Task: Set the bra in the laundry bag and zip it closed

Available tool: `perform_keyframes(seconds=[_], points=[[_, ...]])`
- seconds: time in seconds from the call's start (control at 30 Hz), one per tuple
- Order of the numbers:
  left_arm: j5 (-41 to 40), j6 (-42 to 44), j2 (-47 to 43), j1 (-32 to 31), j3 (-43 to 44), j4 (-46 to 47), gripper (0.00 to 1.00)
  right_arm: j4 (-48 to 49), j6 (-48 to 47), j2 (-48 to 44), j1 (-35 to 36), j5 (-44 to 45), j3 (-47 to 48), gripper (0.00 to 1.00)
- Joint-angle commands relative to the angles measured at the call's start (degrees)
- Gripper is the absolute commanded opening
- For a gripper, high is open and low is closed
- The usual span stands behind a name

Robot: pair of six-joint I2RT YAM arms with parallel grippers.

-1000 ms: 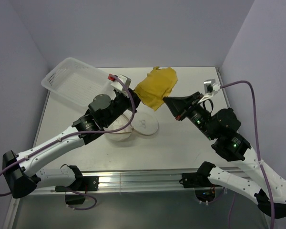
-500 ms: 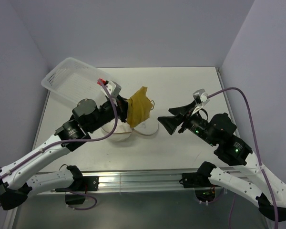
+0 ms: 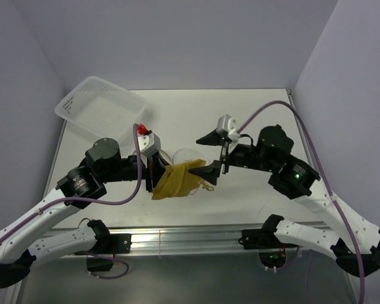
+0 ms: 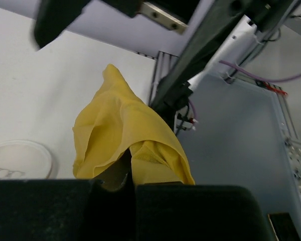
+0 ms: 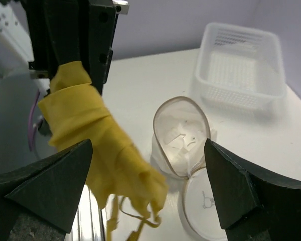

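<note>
The yellow bra (image 3: pixel 177 179) hangs bunched from my left gripper (image 3: pixel 153 175), which is shut on its upper edge just in front of the laundry bag (image 3: pixel 185 153). In the left wrist view the bra (image 4: pixel 125 135) drapes away from the left gripper (image 4: pixel 128 187). My right gripper (image 3: pixel 209 154) stands wide open right of the bag, touching nothing. Between the right gripper's (image 5: pixel 148 186) fingers I see the open mesh bag (image 5: pixel 180 130), its flap lid (image 5: pixel 208 201) flat on the table beside it, and the bra's (image 5: pixel 95 140) straps dangling at the left.
A white perforated plastic basket (image 3: pixel 101 111) sits tilted at the back left corner, also seen in the right wrist view as the basket (image 5: pixel 241 65). The table's near edge and metal rail (image 3: pixel 190 237) run in front of the hanging bra. Walls close in the back and right.
The right gripper went from shut by the bra to wide open and swung left toward the bag. The left gripper carried the bra from the back of the table toward the near edge.
</note>
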Motion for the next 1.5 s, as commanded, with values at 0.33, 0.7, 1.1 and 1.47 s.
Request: perform_keyframes(seconds=[0.33,0.7,1.1,1.47], points=[[3.8,3.7,1.3,0.0,1.3,-1.5,0.00,-0.3,-4.2,4.8,0.0,-25.1,-2.4,1.00],[6.1,2.9,1.7,0.0,2.5,0.1,0.00,6.6,0.6,5.2,0.0,-26.0,-7.8,0.97],[5.1,2.4,-0.3,0.0,3.2,-0.4,0.00,12.1,4.0,6.6,0.0,-22.5,-11.5,0.57],[-18.9,-2.6,0.3,0.0,4.1,-5.9,0.93,20.9,14.0,6.2,-10.8,-17.0,-18.3,0.12]])
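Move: The bra is still pinched in the left fingers, its middle about 5 cm to their right, 2 cm back and 5 cm below. From the open right hand, the bra's middle lies roughly 5 cm left, 6 cm back and 8 cm lower. Down on the table, the laundry bag stands about 16 cm ahead and 14 cm left of the right hand, its round lid some 18 cm ahead and 4 cm left, both about 35 cm below. Right hand sinks some 10 cm, swinging back then forward, and pinches the bra; the left fingers let go. ##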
